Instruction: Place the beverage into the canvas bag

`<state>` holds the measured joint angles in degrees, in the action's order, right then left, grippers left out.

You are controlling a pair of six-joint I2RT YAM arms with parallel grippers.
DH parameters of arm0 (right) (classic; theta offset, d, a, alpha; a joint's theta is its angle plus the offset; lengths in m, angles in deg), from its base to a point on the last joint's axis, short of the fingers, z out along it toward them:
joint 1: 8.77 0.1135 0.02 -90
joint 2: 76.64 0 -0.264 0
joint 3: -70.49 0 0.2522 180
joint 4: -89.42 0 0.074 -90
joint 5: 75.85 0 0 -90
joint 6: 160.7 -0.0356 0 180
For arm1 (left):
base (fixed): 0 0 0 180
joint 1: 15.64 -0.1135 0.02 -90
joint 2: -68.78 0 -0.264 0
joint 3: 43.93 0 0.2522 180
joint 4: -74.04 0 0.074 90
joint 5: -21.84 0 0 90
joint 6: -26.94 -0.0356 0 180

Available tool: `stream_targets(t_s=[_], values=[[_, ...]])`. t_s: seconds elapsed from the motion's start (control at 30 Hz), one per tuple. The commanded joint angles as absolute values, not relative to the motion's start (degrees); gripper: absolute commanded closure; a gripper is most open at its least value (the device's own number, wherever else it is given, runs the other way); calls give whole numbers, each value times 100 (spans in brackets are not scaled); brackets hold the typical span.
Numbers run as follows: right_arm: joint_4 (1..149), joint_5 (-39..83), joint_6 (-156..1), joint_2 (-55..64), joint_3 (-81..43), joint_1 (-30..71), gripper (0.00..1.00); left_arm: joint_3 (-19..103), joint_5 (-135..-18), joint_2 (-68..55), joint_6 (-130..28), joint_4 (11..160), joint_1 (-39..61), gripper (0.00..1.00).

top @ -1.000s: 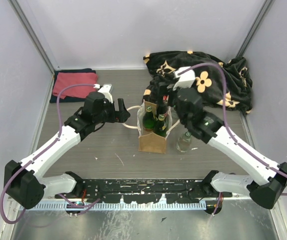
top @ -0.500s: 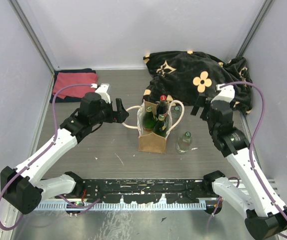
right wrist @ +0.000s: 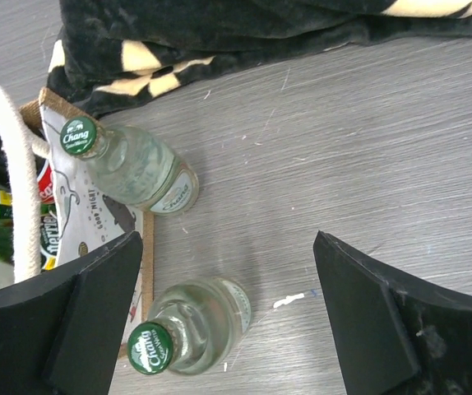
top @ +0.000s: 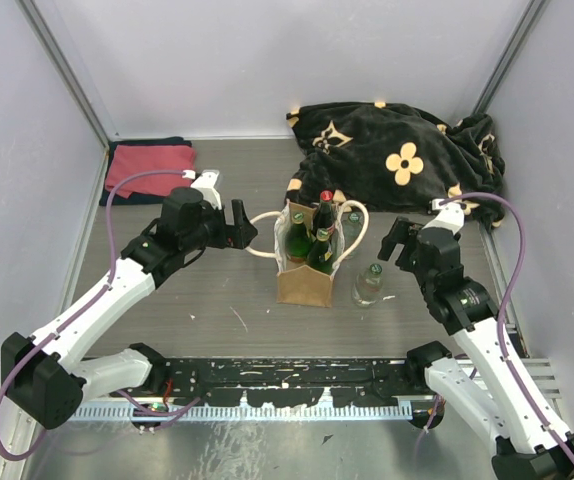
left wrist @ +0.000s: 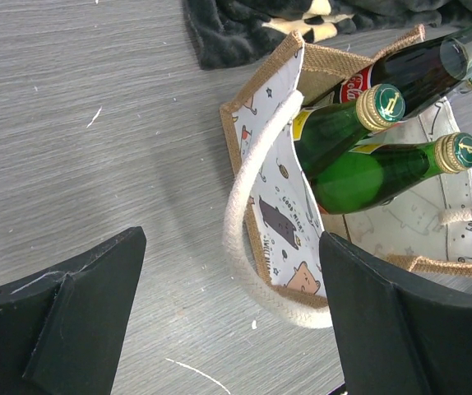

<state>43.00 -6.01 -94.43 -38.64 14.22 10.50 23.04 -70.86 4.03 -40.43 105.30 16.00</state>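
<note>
The canvas bag [top: 303, 282] stands mid-table, tan with cream rope handles [left wrist: 240, 239], holding two green bottles [left wrist: 359, 169] and a dark one [top: 324, 212]. A clear glass beverage bottle [top: 367, 284] with a green cap stands on the table just right of the bag. In the right wrist view this bottle [right wrist: 199, 319] lies below and between the spread fingers, nearer the left one. A second clear bottle [right wrist: 137, 167] stands farther back against the bag's right side. My right gripper [top: 395, 242] is open and empty. My left gripper [top: 239, 222] hangs open left of the bag, by the left handle.
A black blanket with cream flowers [top: 407, 160] is bunched at the back right, close behind the bag. A folded red towel [top: 148, 167] lies at the back left. Grey walls close in on both sides.
My right arm has swung away from above the bag to the right, then come back down beside the clear bottle. The left arm has barely moved.
</note>
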Motion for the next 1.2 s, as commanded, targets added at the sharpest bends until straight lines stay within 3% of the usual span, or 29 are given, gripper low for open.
stream_targets(t_s=[0.0, 0.4, 1.17], values=[[4367, -389, -9655, -3709, 1251, 1270, 10, 2240, -7167, 507, -4087, 10500, 1587, 7], [3279, -1723, -10551, -2625, 625, 3030, 11, 2264, -7185, 541, -4135, 10555, 1591, 7], [2292, -1509, -11122, -1987, 286, 3079, 34, 2214, -7177, 654, -4113, 10577, 1590, 7]])
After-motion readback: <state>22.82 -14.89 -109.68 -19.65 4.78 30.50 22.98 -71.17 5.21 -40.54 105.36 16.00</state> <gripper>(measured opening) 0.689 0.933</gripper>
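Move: The near clear bottle, the right hand's next, stands some 5 cm back and 5 cm to the left of that hand, its middle about 11 cm lower. The far clear bottle is some 5 cm ahead and 8 cm left of the hand, and the canvas bag, with its bottles, is about level with the hand and 17 cm left. From the left hand the near clear bottle lies roughly 7 cm back and 24 cm right, about 11 cm lower. The empty right hand swings left across the table to the near clear bottle, ending some 5 cm farther left after easing back right by about a centimetre, while it sinks by about as much and draws back somewhat less. On the way the wrist tips the fingers down some 20 degrees more, and the wide-open fingers narrow by about a quarter so that they straddle the bottle's upper part just below the cap, still with room to spare and not yet gripping. ##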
